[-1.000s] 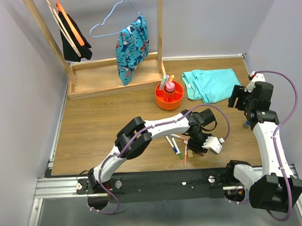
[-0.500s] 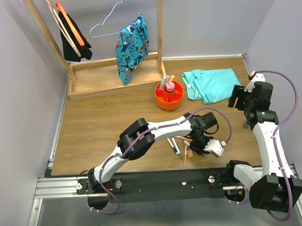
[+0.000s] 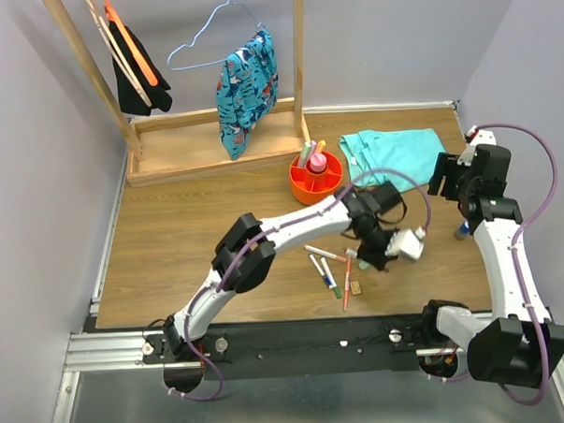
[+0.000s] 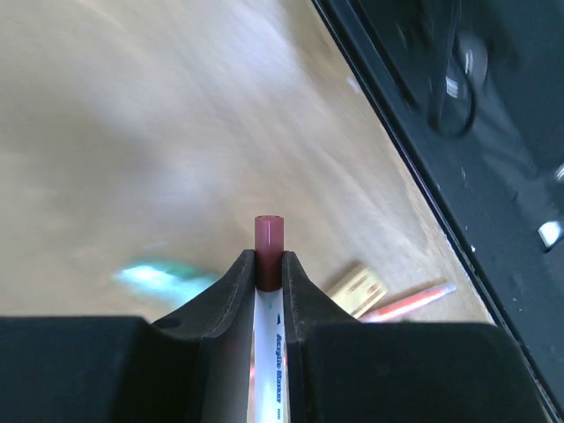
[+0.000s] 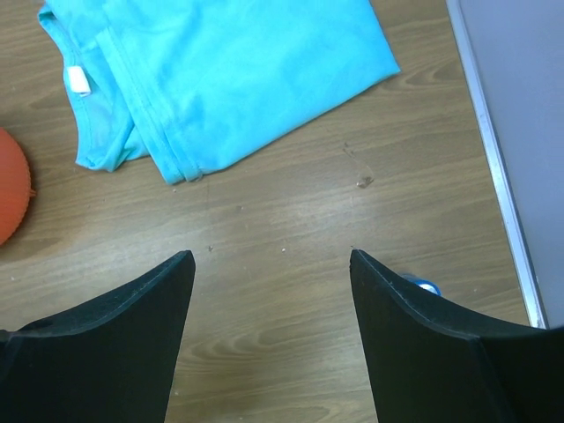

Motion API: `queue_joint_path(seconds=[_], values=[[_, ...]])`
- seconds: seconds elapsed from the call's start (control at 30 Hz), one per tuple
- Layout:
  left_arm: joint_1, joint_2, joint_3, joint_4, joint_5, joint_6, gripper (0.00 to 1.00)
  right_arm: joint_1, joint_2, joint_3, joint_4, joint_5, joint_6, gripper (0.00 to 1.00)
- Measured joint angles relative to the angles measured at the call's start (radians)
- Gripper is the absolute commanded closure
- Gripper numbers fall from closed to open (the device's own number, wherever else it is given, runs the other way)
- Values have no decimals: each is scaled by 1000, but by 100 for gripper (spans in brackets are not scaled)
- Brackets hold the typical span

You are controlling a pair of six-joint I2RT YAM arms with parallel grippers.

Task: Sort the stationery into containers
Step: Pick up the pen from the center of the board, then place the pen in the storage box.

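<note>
My left gripper [image 4: 269, 264] is shut on a thin white pen with a dark red cap [image 4: 269, 240]; the cap sticks out past the fingertips. In the top view this gripper [image 3: 366, 256] hovers over several loose pens [image 3: 330, 277] and a tan eraser [image 3: 356, 287] near the table's front edge. The eraser [image 4: 357, 289] and an orange-tipped pen [image 4: 410, 302] lie below the held pen. The round orange-red bowl [image 3: 304, 182] stands further back and holds a pink bottle [image 3: 316, 162] and highlighters. My right gripper [image 5: 271, 264] hangs open over bare wood, at the right [image 3: 449, 181].
A folded teal shirt [image 3: 392, 158] lies right of the bowl. The wooden rack base [image 3: 213, 140] with hanging clothes stands at the back. A small blue-capped item [image 5: 421, 285] sits by the right finger, near the table's right edge. A black rail [image 3: 297, 337] borders the front.
The left gripper closed on the red-capped pen and lifted it off the table, swinging up and away from the front edge. The right arm shifted slightly toward the back.
</note>
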Motion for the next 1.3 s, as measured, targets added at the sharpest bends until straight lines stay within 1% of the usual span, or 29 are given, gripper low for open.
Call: queue_joint_path(seconds=[0.1,0.13,0.17,0.27,0.3,0.33,0.37,0.4,0.47,0.5,0.53,0.6,0.67,0.83,1.03,1.3], values=[[61,-30,99,-10,80,-49,81,-4,18,38,-11,1,0,21],[104,-57,139,-4,137,-86,81,-4,23,49,-12,0,0,21],[123,-73,155,3,160,-100,81,-5,29,61,-13,-2,-1,21],[242,-168,161,109,278,-217,81,-5,46,78,-12,-10,-3,21],[291,-212,125,219,330,-294,82,-5,57,79,-9,-16,-3,22],[335,-261,53,369,372,-401,83,-5,61,79,-8,-22,-3,22],[370,-292,0,484,399,-484,83,-5,74,79,-6,-29,-2,22],[414,-323,-76,690,435,-632,83,-5,81,79,-3,-34,-2,22],[486,-327,-149,981,465,-850,83,-5,98,79,12,-47,0,22],[514,-308,-151,1094,478,-939,83,-5,103,79,17,-52,1,22],[543,-278,-148,1199,483,-1034,83,-6,109,79,20,-55,1,22],[583,-229,-149,1340,485,-1146,83,-9,124,83,23,-61,0,22],[618,-191,-167,1443,485,-1230,83,-11,141,93,23,-61,-2,22],[686,-164,-238,1607,483,-1356,83,-17,181,125,19,-61,-31,23],[747,-152,-327,1762,475,-1448,83,-17,207,141,5,-61,-50,23],[753,-29,-351,1902,452,-1517,83,-17,272,202,-59,-60,-91,23]])
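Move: The red-capped pen is already pinched in the left hand and off the table. The red container it is taken to stands about 26 cm ahead of that hand, 11 cm left and some 2 cm lower. From the left hand, the green bottle is 3 cm ahead, 2 cm right; the wooden block 4 cm back, 2 cm left; both roughly 5 cm below. The container lies 8 cm ahead, 36 cm left and 14 cm below the right hand. The pen stays pinched as the left hand lifts it steeply off the board and swings it about 30 cm forward and some 14 cm left to the red container, sinking again over its far side, while the wrist turns some 70 degrees until the fingers point right, nearly level. The empty right hand eases a few centimetres forward, fingers open. ##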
